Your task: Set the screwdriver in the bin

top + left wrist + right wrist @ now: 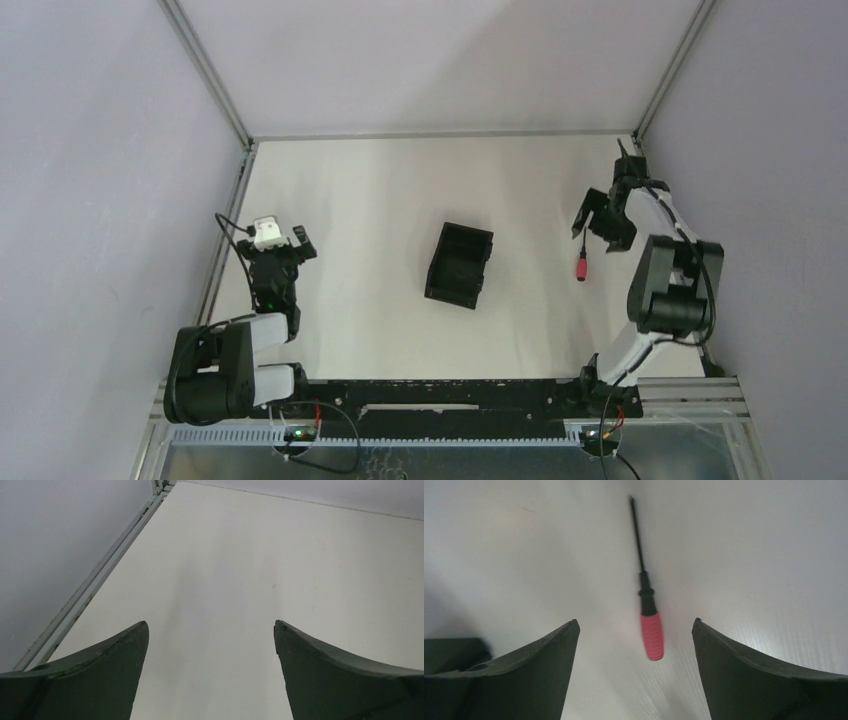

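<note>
The screwdriver (583,262) lies flat on the white table at the right, red handle toward the arms. In the right wrist view the screwdriver (650,625) points its thin dark shaft away, and its handle end lies between my fingertips, touching neither. My right gripper (635,622) is open and hovers over it; from above, the right gripper (600,228) sits just beyond the tool. The black bin (460,265) stands open-topped at the table's middle, with nothing seen inside. My left gripper (211,623) is open over bare table, and in the top view the left gripper (283,243) is far left of the bin.
Grey walls with metal frame rails (228,235) close the table on the left, back and right. A dark corner of the bin (454,652) shows at the left edge of the right wrist view. The arm bases sit on a black rail (450,395) at the near edge.
</note>
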Robot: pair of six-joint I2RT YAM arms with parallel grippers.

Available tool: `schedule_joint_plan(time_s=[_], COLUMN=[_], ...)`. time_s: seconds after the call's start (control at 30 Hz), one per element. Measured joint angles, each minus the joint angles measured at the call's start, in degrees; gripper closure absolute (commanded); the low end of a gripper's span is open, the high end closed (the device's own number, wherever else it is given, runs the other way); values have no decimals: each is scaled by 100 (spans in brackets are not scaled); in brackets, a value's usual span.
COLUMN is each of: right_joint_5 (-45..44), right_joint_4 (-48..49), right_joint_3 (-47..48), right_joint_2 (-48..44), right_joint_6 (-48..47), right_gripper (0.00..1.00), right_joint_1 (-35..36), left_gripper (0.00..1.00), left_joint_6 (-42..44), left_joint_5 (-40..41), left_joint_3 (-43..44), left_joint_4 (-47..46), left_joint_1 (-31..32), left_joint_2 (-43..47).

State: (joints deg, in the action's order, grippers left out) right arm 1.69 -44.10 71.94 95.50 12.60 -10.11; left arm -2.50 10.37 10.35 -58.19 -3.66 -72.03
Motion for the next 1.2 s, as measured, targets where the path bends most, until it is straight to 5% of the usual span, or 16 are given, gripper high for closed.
schedule_joint_plan(time_s=[0.2, 0.27, 0.4, 0.63, 0.93, 1.2], right_joint_5=[33, -146, -323, -577, -623, -748], right_joint_4=[63, 61, 48, -149, -1836, -2756], right_joint_3=[-334, -286, -232, -55, 1915, 2343], right_joint_2=[942, 1088, 1145, 1143, 933, 466], right_joint_6=[-72, -120, -190, -278, -264, 85], right_gripper=[34, 51, 100, 100, 100, 100], right_joint_1=[-15, 37, 109, 236, 363, 885], left_gripper=[0, 0, 0, 0, 0, 0], left_joint_6=[0, 0, 0, -2, 0, 0], left_joint_5=[0, 0, 0, 0, 0, 0], left_joint_3=[0, 0, 0, 0, 0, 0], left_joint_4=[0, 0, 0, 0, 0, 0], left_joint_1=[0, 0, 0, 0, 0, 0], left_joint_2=[0, 0, 0, 0, 0, 0])
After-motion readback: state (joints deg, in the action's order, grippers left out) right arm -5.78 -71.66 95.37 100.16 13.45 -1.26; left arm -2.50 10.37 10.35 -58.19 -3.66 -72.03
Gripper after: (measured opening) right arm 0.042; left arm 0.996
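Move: The screwdriver lies on the table almost under my open right hand: its middle is some 8 cm below and about 1 cm back, level sideways, with the shaft pointing forward and the red handle towards my base. The bin stands roughly 28 cm to my right hand's left, about 3 cm back and 6 cm lower. From my idle left hand the screwdriver is about 67 cm to the right, 1 cm back and 11 cm below. I sink my right hand about 7.5 cm and slightly back, tipping the fingers closer to straight down. There I shut them across the screwdriver where the red handle meets its black collar, pinching it. Then I lift it about 15 cm, starting to drift left towards the bin at the end. ##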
